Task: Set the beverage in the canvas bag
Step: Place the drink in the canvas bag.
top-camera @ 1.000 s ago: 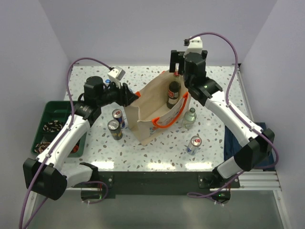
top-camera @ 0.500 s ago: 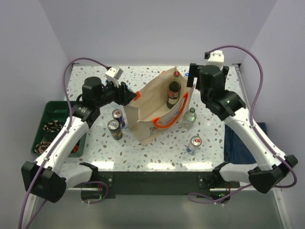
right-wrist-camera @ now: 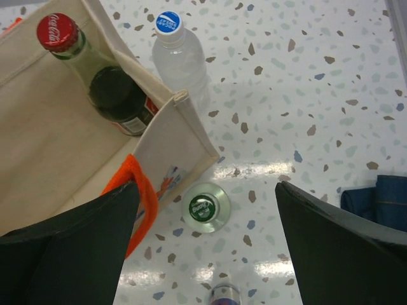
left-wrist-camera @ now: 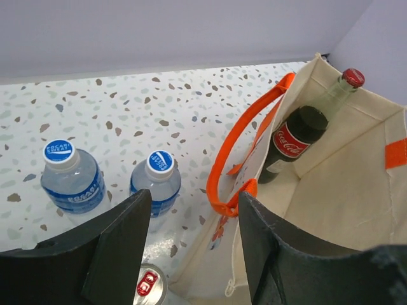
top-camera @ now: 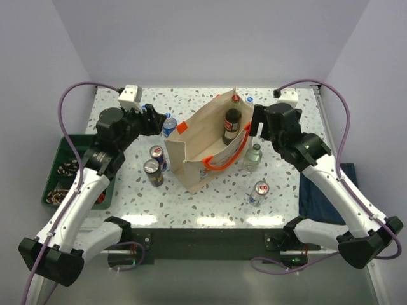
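The beige canvas bag [top-camera: 196, 162] with orange handles stands open mid-table. A dark cola bottle [top-camera: 231, 124] stands upright inside it, its red cap also showing in the left wrist view [left-wrist-camera: 351, 77] and the right wrist view [right-wrist-camera: 56, 30]. My left gripper [top-camera: 154, 120] hovers open just left of the bag, and in the left wrist view [left-wrist-camera: 194, 248] the bag's rim and orange handle [left-wrist-camera: 230, 162] lie between its fingers, ungripped. My right gripper [top-camera: 255, 121] is open wide at the bag's right end, above a clear green-capped bottle [right-wrist-camera: 205, 207] standing on the table.
Two blue-capped water bottles [left-wrist-camera: 67, 176] [left-wrist-camera: 157, 181] stand left of the bag, another [right-wrist-camera: 177, 49] behind it. Two cans [top-camera: 155, 164] sit at the bag's front left, one can [top-camera: 259, 192] at front right. A green tray [top-camera: 71, 147] lies far left, a blue cloth [right-wrist-camera: 379, 202] right.
The left gripper drew back leftward from the bag's rim and its jaws widened. The right arm swung from over the bag's far end to the right and nearer, above the green-capped bottle.
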Robot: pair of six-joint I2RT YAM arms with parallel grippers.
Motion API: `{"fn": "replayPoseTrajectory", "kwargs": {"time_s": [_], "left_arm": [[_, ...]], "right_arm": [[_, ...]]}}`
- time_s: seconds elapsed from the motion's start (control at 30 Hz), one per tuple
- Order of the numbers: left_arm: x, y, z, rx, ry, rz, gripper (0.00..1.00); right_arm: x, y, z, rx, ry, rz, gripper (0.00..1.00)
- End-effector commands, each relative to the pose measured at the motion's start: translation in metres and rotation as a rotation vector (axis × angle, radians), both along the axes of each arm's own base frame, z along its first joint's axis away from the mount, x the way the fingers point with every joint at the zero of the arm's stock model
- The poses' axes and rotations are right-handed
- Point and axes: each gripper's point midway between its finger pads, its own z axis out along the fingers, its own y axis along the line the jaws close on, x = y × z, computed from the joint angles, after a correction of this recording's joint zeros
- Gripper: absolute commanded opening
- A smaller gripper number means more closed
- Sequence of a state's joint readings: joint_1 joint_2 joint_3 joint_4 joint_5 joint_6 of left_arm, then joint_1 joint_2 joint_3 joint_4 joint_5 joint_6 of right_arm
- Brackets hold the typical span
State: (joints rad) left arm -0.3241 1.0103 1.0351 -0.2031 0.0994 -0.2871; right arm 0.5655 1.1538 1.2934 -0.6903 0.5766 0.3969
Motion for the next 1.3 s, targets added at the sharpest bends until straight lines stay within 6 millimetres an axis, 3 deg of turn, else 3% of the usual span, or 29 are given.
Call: {"fn": "replayPoseTrajectory", "kwargs": {"time_s": [0.0, 0.2, 0.43, 0.9, 1.03, 1.27], "left_arm": [[0.001, 0.022, 0.003, -0.001, 0.014, 0.13, 0.62], [-0.002, 0.029, -0.017, 0.022, 0.079, 0.148, 0.63], [-0.003, 0.043, -0.033, -0.001, 0.149, 0.138, 0.62], [0.0, 0.036, -0.039, -0.026, 0.161, 0.095, 0.62], [0.0, 0.036, -0.042, -0.025, 0.167, 0.094, 0.62], [-0.001, 0.036, -0.055, -0.021, 0.189, 0.091, 0.62]], "right_arm": [[0.002, 0.024, 0.021, 0.149, -0.044, 0.055, 0.91], [0.013, 0.048, 0.011, 0.21, -0.01, 0.102, 0.79], [0.021, 0.062, 0.007, 0.241, -0.006, 0.121, 0.71], [0.022, 0.062, 0.026, 0.267, -0.05, 0.101, 0.66], [0.022, 0.062, 0.012, 0.239, 0.0, 0.088, 0.63], [0.023, 0.066, -0.011, 0.228, 0.057, 0.069, 0.41]]}}
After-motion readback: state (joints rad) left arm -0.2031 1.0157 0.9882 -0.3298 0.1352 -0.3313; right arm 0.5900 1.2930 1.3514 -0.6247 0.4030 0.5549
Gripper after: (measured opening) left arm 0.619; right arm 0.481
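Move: The canvas bag's right orange handle, at the rim, is about 5 cm to the right hand's left, 2 cm ahead and 4 cm below. The Coke bottle in the bag stands some 11 cm ahead and 10 cm left, and the green bottle straight under the hand, some 20 cm down. From the left hand, the near water bottle is about 10 cm straight ahead and 23 cm below, the far one 5 cm beyond it and 8 cm to its left. The bag's left handle is 3 cm right of the hand, level fore-and-aft, 8 cm down. Right fingers close to about half open around the bag's right orange handle at the rim, contact not certain; the hand reaches it by going some 6 cm left and slightly forward, rolling about 12 degrees, left side up. The left hand, fingers staying open, leaves the left handle, swinging about 5 cm left then easing back slightly while sinking 5 cm and tipping down towards the near water bottle. ##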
